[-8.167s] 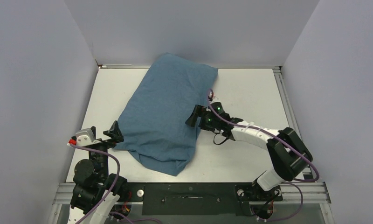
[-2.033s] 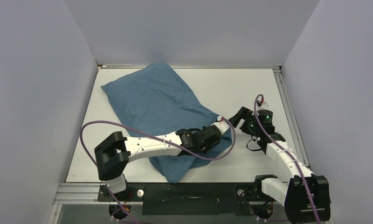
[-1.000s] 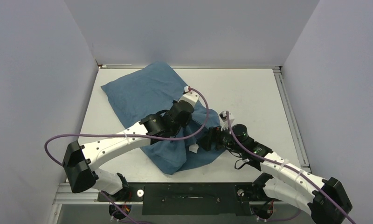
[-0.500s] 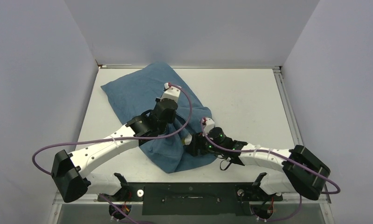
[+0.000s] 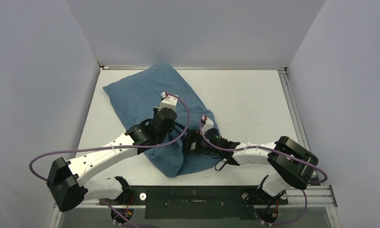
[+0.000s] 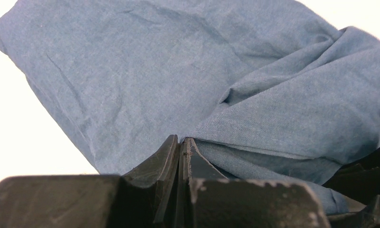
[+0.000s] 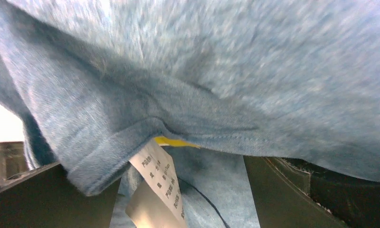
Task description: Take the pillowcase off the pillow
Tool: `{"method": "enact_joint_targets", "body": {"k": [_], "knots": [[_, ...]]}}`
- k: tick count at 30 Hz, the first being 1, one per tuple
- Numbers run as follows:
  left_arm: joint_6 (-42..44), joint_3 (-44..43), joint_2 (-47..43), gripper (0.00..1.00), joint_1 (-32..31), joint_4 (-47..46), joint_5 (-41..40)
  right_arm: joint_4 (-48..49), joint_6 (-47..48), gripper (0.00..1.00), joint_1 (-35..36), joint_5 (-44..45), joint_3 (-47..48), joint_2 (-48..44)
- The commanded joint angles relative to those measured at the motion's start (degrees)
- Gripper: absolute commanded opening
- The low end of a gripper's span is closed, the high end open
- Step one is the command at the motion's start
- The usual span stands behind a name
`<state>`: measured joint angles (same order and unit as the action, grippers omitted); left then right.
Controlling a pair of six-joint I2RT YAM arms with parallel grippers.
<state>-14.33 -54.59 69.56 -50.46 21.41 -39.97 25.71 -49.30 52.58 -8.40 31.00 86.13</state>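
Note:
The slate-blue pillowcase (image 5: pixel 145 95) lies slantwise on the white table, bunched at its near right end. My left gripper (image 5: pixel 166 116) is above its middle, fingers (image 6: pixel 171 152) pressed together, shut on a fold of the pillowcase (image 6: pixel 155 71) at their tips. My right gripper (image 5: pixel 195 141) is at the near right edge, open, its fingers (image 7: pixel 283 190) wide apart under the pillowcase hem (image 7: pixel 131 128). Of the pillow only a yellow edge (image 7: pixel 176 141) and a white printed tag (image 7: pixel 157 178) show under that hem, between the open jaws. The rest is hidden in the cloth.
Pale walls close in the table (image 5: pixel 254 95) on the left, back and right. A metal rail (image 5: pixel 193 194) with both arm bases runs along the near edge. Purple cables loop off both arms, one over the pillowcase (image 5: pixel 185 118).
My left gripper has slid up and to the left across the pillowcase, staying shut. My right gripper has moved left up to the pillowcase's near right edge, and its jaws stand wider.

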Motion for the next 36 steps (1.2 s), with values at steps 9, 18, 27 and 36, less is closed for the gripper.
{"method": "enact_joint_targets", "body": {"k": [9,18,27,36], "knots": [[-1.0,0.0,-2.7,0.0,0.5,-1.3,-3.0,8.0,-8.0,0.97,0.0,7.8,3.3,2.9],[-1.2,-1.3,-4.4,0.0,0.5,2.8,-4.7,10.1,-12.7,0.96,-2.6,10.2,-0.2,5.8],[3.5,-11.7,-5.2,0.0,1.2,11.7,-5.8,12.9,-13.5,0.96,-4.0,9.1,-2.8,4.0],[9.2,-21.2,-0.5,0.0,1.4,17.9,-3.2,13.8,-12.3,0.96,-4.4,8.1,-1.9,3.3]]}}
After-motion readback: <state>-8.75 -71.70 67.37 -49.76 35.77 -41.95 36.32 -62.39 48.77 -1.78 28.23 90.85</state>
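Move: The right gripper is open in the pillowcase mouth. The pillow end with its white label lies about 4 cm to its left and 2 cm ahead, slightly lower. The rim pinched by the left gripper is some 10 cm left, 5 cm ahead and 9 cm above the right one, and the case's near corner 12 cm back and 7 cm left. From the left gripper, the pillow end is about 6 cm right, 3 cm back and 11 cm down. Keep the left gripper shut on the upper rim of the pillowcase and hold it nearly still while you work the wide-open right gripper about 4 cm forward under the top layer, rising slightly, then dipping, and turning some 15 degrees clockwise. Then ease the left a little left and lift the rim quickly, about 9 cm, with the right fingers still open inside the mouth. ##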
